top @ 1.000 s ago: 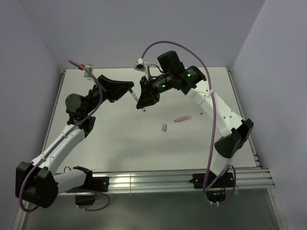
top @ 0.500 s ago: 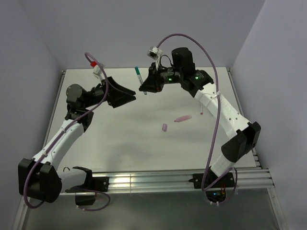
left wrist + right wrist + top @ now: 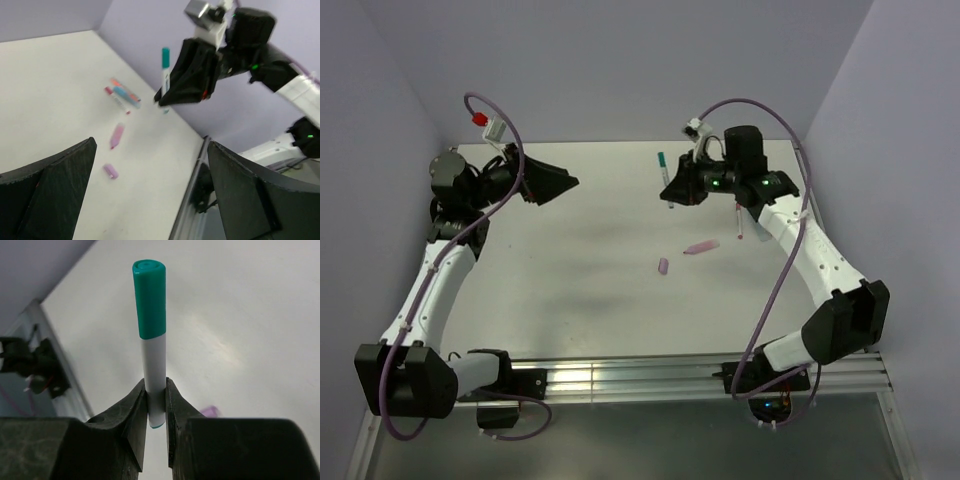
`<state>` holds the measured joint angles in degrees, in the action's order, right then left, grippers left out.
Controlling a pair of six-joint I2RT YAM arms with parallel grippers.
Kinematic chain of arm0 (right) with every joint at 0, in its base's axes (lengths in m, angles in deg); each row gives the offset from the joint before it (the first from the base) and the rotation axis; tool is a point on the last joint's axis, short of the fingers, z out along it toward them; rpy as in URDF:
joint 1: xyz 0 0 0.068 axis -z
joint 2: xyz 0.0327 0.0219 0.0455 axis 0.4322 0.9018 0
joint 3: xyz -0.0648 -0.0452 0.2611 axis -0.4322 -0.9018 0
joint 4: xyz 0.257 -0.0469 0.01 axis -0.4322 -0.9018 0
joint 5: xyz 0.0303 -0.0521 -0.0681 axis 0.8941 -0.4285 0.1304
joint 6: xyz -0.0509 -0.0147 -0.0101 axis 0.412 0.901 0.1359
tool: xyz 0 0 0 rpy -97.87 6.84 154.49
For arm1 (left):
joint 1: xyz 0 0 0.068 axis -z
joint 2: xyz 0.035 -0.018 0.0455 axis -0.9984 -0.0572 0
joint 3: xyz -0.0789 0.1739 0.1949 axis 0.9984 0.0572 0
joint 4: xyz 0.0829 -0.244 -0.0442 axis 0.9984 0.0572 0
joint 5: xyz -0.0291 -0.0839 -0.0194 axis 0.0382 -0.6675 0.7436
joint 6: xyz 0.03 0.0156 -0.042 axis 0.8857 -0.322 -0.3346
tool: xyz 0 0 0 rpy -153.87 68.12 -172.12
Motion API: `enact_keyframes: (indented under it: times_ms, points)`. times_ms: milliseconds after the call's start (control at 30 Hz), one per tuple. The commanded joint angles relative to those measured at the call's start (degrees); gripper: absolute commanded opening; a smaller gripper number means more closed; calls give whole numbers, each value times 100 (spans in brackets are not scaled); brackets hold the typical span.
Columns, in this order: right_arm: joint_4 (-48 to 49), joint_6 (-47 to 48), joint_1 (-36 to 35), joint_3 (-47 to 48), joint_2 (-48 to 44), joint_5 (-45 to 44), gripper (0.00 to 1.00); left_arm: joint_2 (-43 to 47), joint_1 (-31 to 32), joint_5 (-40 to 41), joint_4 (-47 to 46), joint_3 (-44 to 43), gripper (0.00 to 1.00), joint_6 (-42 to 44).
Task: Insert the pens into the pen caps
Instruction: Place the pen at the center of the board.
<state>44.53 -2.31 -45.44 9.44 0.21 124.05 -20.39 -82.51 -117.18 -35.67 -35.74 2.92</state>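
My right gripper (image 3: 156, 405) is shut on the lower end of a white pen (image 3: 152, 355) that wears a teal cap (image 3: 149, 300) and stands upright in the air. From above, this pen (image 3: 663, 166) sticks out of the right gripper (image 3: 669, 195) over the far middle of the table. Far to the left, my left gripper (image 3: 560, 190) hangs wide open and empty, and in the left wrist view its fingers (image 3: 50, 195) frame the scene. A pink pen (image 3: 701, 246) and a lilac cap (image 3: 663, 266) lie apart on the table.
More pens (image 3: 739, 226) lie together by the right arm, showing as a red and blue cluster (image 3: 123, 94) in the left wrist view. The white table (image 3: 570, 300) ends at a metal rail (image 3: 670, 375) in front and at lilac walls behind.
The left gripper opened and drew back from the capped pen to the left. The right arm carried that pen to the right and turned it upright.
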Motion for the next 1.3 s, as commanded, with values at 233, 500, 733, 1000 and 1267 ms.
enact_keyframes:
  times_ms: [233,500,733,1000,1267]
  points:
    - [-1596,595,1394,491,983,-2486,0,267,-16,676,1502,-162,100,1260]
    - [-1799,446,1684,930,2477,-2901,0,-68,-16,1001,1457,-320,100,916]
    - [-1808,332,1825,1379,3383,-3182,0,-15,-16,826,1440,-259,99,836]
    - [-1738,385,1948,1168,3753,-3498,0,-41,-16,826,1466,-268,99,801]
    - [-1580,429,2229,1063,3911,-3815,4,-68,-16,834,1457,-312,100,740]
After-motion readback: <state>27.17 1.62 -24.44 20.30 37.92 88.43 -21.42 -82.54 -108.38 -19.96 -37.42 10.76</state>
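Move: The right hand already holds the green-capped pen; the bare strip of board it heads for lies about 11 cm ahead, 23 cm to its right and 30 cm below. The pink-capped pen lies just beyond that strip, about 12 cm ahead and 25 cm right of the hand, the blue highlighter 28 cm right and 12 cm ahead, the pink highlighter about 12 cm right and 5 cm ahead. From the left hand the strip is some 43 cm right, 12 cm ahead and 38 cm below. Keeping its pinch on the green-capped pen, the right hand sweeps right and forward, then drops steeply and finally creeps farther right to the left side of the pink-capped pen, some 26 cm down, 23 cm right and 10 cm forward in all, while the wrist swings the fingers from pointing left to nearly straight down. The left hand, empty and wide open, sinks about 4 cm, easing slightly forward, then holds still. ##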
